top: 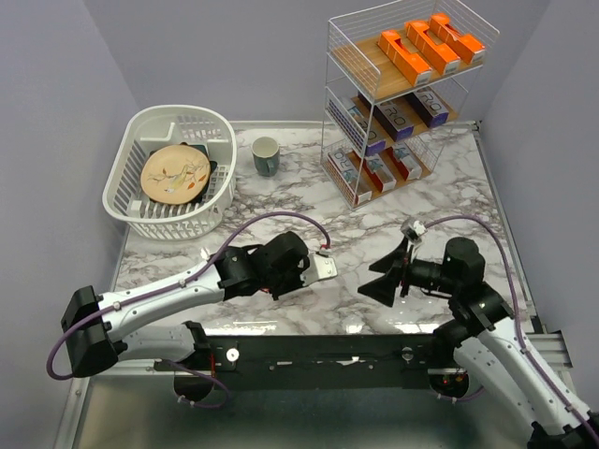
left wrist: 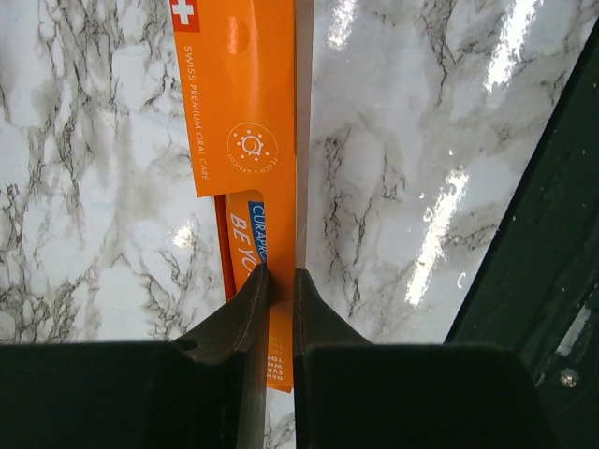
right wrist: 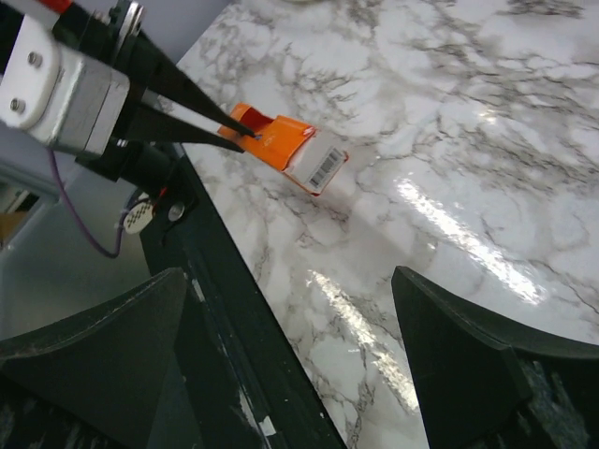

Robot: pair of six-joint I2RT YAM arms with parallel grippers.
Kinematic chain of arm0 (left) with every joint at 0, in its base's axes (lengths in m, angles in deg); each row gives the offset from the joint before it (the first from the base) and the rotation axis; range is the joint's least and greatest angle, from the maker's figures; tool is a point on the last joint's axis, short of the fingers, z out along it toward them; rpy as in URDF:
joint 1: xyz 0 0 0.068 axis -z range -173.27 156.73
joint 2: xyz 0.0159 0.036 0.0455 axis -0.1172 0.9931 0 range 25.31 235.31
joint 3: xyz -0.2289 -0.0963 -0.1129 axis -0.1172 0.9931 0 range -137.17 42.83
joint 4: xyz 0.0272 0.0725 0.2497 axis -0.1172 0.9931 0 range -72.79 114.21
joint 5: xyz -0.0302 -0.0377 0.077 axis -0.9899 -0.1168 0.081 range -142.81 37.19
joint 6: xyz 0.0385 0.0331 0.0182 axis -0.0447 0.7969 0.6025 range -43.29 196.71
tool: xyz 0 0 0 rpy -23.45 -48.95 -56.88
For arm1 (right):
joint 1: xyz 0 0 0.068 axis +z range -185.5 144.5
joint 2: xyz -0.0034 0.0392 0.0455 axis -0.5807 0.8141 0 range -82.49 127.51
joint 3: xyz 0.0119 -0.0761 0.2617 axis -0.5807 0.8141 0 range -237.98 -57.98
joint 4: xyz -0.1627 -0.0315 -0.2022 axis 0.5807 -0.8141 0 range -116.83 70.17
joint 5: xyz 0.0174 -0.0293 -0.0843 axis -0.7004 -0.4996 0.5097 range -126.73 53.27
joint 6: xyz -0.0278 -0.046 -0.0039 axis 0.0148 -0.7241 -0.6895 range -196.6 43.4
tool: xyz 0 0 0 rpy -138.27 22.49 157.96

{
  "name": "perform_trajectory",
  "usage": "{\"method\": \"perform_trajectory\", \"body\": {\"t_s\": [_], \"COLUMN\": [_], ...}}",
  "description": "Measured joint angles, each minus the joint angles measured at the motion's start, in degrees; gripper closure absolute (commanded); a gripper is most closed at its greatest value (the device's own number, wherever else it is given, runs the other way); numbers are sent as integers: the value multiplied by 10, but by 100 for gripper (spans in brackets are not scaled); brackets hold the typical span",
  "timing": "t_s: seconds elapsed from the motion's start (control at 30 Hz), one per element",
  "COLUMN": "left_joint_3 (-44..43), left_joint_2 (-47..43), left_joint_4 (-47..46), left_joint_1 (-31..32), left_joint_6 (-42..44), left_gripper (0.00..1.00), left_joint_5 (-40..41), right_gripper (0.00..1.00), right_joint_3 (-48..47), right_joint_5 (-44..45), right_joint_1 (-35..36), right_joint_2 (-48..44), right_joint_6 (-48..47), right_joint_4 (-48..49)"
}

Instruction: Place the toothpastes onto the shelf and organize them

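My left gripper (top: 314,266) (left wrist: 279,273) is shut on the near end of an orange toothpaste box (left wrist: 245,103), which sticks out forward just above the marble table (top: 281,201). The right wrist view shows that box (right wrist: 292,150) pinched between the left fingers (right wrist: 201,112), its barcode end pointing away. My right gripper (top: 386,273) (right wrist: 290,281) hangs open and empty to the right of it, facing it. On the shelf (top: 342,112) at the back right lie three orange toothpastes (top: 430,42) on top, silver-purple ones (top: 393,117) in the middle, and white-red ones (top: 379,170) at the bottom.
A white plastic basket (top: 126,187) holding a patterned plate (top: 175,173) stands at the back left. A grey-green mug (top: 266,156) stands between basket and shelf. A black mounting rail (top: 318,351) runs along the table's near edge.
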Motion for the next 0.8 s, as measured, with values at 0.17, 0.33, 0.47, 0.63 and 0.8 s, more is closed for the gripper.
{"method": "perform_trajectory", "body": {"t_s": [0.17, 0.33, 0.47, 0.63, 0.8], "left_joint_3": [-32, -67, -84, -98, -100], "left_joint_2": [-15, -34, -50, -67, -73], "left_joint_4": [51, 101, 128, 152, 160], "left_joint_1": [1, 3, 3, 3, 3], "left_joint_6": [10, 14, 17, 21, 23], "left_gripper": [82, 83, 83, 83, 82], "left_joint_5": [-24, -45, -60, -76, -86], "right_gripper": [2, 2, 2, 3, 5], "right_joint_3": [-23, -68, -79, -81, -108], "right_joint_5": [61, 137, 169, 182, 176], "right_joint_1": [139, 257, 292, 303, 308], "right_joint_2": [43, 110, 147, 177, 217], "right_joint_6": [-49, -128, -175, -219, -247], "right_joint_4": [12, 31, 59, 91, 110]}}
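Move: The orange toothpaste is already pinched in the left hand near one end. Its middle is about 3 cm to that hand's right and 1 cm above it. The open right gripper waits roughly 16 cm to the left hand's right, level with it fore and aft, some 6 cm higher. From the right hand, the toothpaste's middle is about 13 cm left, 1 cm back and 5 cm below; the shelf's bottom tier is some 32 cm ahead, 17 cm below. Leftward, the right hand sweeps about 9 cm towards the toothpaste's free end, drawing back a little before coming forward again. It rolls some 25 degrees and swings counter-clockwise until its wide-open fingers point almost straight left. Meanwhile the left hand lifts the toothpaste about 6 cm and draws it back about 4 cm, its grip unchanged. ##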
